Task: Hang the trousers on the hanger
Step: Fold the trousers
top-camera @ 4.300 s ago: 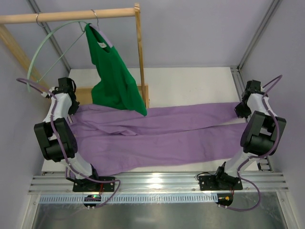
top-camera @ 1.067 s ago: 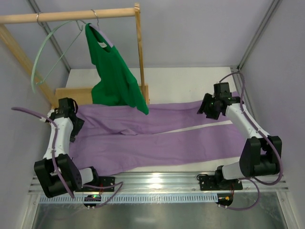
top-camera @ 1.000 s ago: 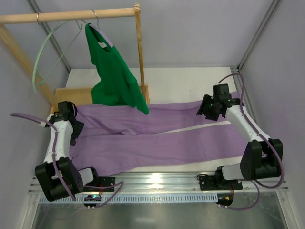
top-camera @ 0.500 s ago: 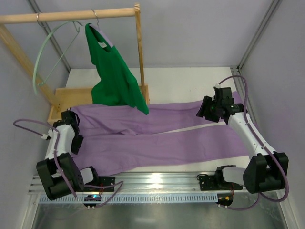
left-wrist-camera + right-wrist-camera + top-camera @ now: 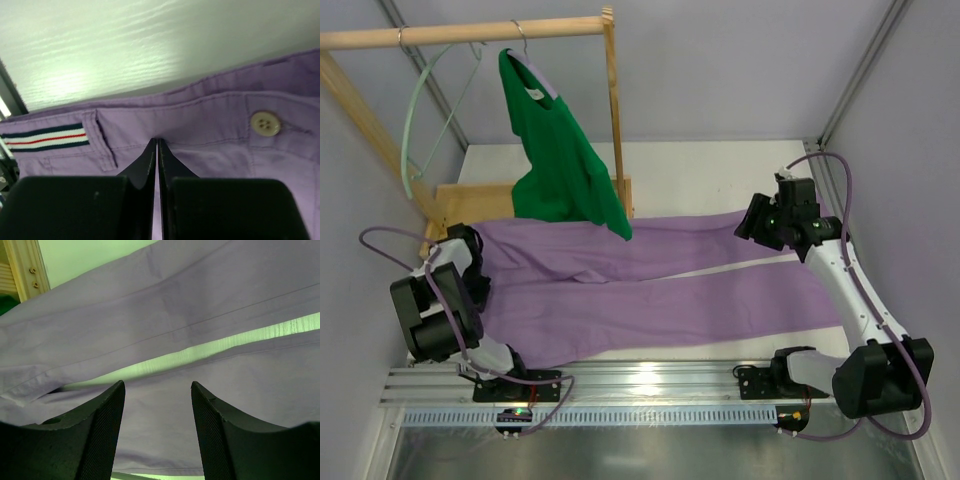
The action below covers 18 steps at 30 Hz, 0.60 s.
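Observation:
The lilac trousers (image 5: 650, 285) lie flat across the table, waistband at the left, legs running right. My left gripper (image 5: 473, 283) is down at the waistband's left end. In the left wrist view it (image 5: 157, 141) is shut, its tips over the waistband (image 5: 200, 112) between a striped tab (image 5: 45, 136) and a button (image 5: 265, 123). My right gripper (image 5: 757, 222) hovers open over the upper trouser leg. From the right wrist, its fingers (image 5: 157, 385) stand wide apart above the fabric (image 5: 165, 315). The pale mint hanger (image 5: 410, 140) hangs from the rod at the upper left.
A wooden rod (image 5: 470, 35) on a post (image 5: 614, 120) carries a bright green top (image 5: 560, 150) on its own hanger. A wooden base board (image 5: 470, 200) lies behind the waistband. Side walls and metal frame rails enclose the table (image 5: 720, 180).
My left gripper came down toward the near left onto the waistband and closed. The right arm rose and shifted left, its gripper now open. The mint hanger has swung a little.

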Motion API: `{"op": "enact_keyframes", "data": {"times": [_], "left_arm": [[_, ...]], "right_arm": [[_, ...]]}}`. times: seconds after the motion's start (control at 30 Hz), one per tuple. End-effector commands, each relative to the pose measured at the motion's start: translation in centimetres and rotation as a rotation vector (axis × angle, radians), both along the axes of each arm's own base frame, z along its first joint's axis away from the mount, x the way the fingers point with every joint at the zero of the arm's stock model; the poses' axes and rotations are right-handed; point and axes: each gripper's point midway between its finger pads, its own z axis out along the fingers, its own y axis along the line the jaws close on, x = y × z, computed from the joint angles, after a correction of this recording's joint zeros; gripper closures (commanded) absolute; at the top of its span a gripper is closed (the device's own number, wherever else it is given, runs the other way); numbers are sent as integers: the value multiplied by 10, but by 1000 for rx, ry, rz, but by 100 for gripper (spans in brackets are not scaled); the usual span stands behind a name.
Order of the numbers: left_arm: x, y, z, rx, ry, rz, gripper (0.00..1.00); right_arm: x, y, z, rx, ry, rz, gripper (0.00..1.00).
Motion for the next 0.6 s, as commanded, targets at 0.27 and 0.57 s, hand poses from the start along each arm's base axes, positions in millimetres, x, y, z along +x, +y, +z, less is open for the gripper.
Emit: {"op": "enact_keyframes", "data": {"times": [0.27,0.57], "left_arm": [[32,29,28,69,-68,-9,96],[-5,18,75,154,-186,106,39]], "right_arm": [[5,-4,32,-33,-102,11,41],[-1,2,31,0,-107,33,41]]}}
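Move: The tips of my left hand are already shut on the front of the trousers, with the waistband edge about 2 cm to their left. The button lies some 6 cm ahead and 1 cm left, the striped tab about 6 cm straight back; the middle of the rack's wooden tray is roughly 19 cm ahead and 9 cm right. From my right hand the waistband edge is some 63 cm left, 12 cm back and 16 cm below. I keep my left fingers shut on the cloth and draw the waist about 3 cm forward and to the left, staying low over the table. Then I open the fingers to let go and lift quickly, nearly 8 cm straight up off the trousers, the hand tilting some 15 degrees as it leaves. ##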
